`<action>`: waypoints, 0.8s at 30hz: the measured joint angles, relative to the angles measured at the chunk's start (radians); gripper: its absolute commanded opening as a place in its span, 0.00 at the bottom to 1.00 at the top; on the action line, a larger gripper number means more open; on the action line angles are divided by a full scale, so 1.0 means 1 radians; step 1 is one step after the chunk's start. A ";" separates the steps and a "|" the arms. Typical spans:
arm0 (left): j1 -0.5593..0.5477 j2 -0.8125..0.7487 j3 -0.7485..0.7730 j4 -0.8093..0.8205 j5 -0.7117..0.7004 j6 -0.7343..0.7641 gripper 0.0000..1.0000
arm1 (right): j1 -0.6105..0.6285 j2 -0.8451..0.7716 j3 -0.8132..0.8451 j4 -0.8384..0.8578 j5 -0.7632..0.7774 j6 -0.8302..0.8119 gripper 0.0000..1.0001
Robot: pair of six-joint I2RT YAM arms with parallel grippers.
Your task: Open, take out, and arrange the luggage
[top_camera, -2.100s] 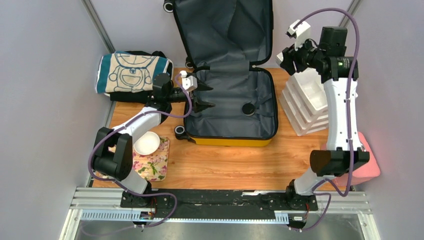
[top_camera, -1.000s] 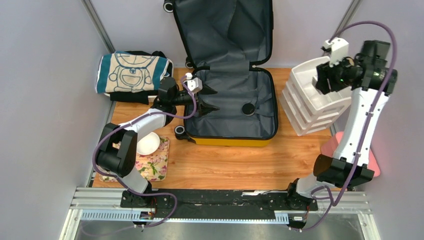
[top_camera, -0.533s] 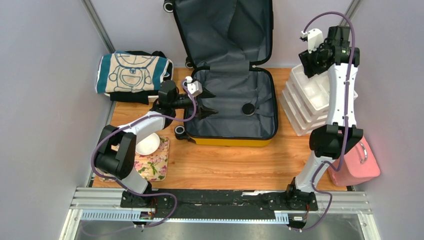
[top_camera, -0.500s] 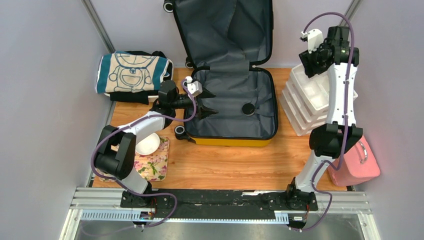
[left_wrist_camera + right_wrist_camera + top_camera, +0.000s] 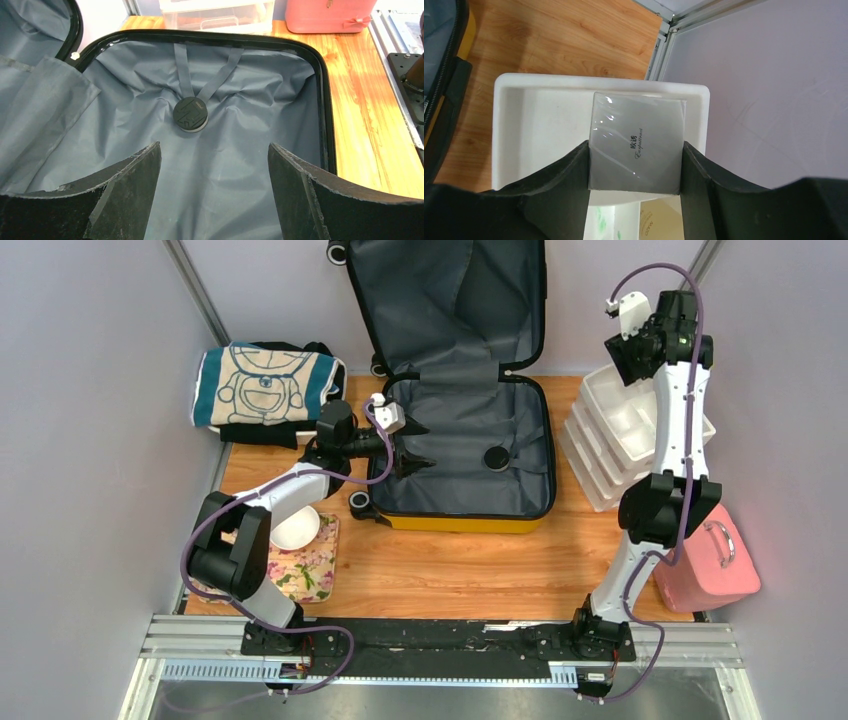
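The luggage [image 5: 465,455] lies open on the table, yellow shell underneath, lid leaning on the back wall. Its grey lining [image 5: 240,150] holds only straps and a round black buckle [image 5: 190,114]. My left gripper [image 5: 418,445] hovers open just inside the case's left rim, and in the left wrist view this gripper [image 5: 215,147] has nothing between its fingers. My right gripper [image 5: 635,150] is shut on a grey cellophane-wrapped box [image 5: 636,142], held above the top white tray [image 5: 539,120]. From above, the right gripper [image 5: 617,365] is over the back of the tray stack [image 5: 610,430].
A folded printed garment [image 5: 265,385] sits at the back left. A white bowl [image 5: 293,527] rests on a floral mat [image 5: 310,565] near the left arm. A pink case [image 5: 712,565] stands front right. A beige box [image 5: 659,225] lies in a lower tray.
The right arm has swung about over the tray stack with the grey box, ending lower. The left gripper has edged slightly into the suitcase and stays open.
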 measured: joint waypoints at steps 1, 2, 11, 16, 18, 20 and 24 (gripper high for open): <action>0.000 0.000 0.000 -0.002 0.000 0.002 0.86 | -0.003 0.006 0.000 0.002 0.000 -0.001 0.14; 0.001 0.000 0.000 -0.002 0.000 0.002 0.86 | -0.006 0.011 0.000 0.003 -0.001 -0.002 0.14; 0.008 0.000 0.000 -0.010 0.000 0.019 0.86 | -0.036 0.030 -0.002 0.021 -0.004 -0.023 0.48; 0.009 0.000 0.001 -0.031 0.000 0.024 0.86 | -0.042 0.030 -0.002 0.038 0.000 -0.026 0.64; 0.010 0.000 0.001 -0.041 0.000 0.025 0.86 | -0.042 0.030 -0.002 0.046 -0.001 -0.021 0.79; 0.010 0.000 0.002 -0.048 0.000 0.027 0.86 | -0.042 0.030 -0.002 0.060 -0.001 -0.014 0.85; 0.010 0.000 0.007 -0.060 0.000 0.031 0.86 | -0.042 0.030 0.000 0.085 0.002 -0.011 0.86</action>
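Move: The right hand still grips the small clear-wrapped packet above the white drawer unit. Its destination, the right part of the unit's far top compartment, lies about 7 cm below the hand, some 3 cm ahead and 1 cm to the right. The brown card is roughly 7 cm nearer the base than that spot; the suitcase's right rim is about 16 cm left of the hand, 8 cm back and 20 cm lower. From the left hand, the destination is some 46 cm right, 18 cm ahead, about level. Easing to the right by about 2.5 cm over the drawer unit's far top compartment, the right hand at first also sinks a good centimetre with the pinched packet. Then its fingers spread from just over half open to nearly wide and let go of the packet, while the hand lifts back about 1 cm and drifts forward a little. ##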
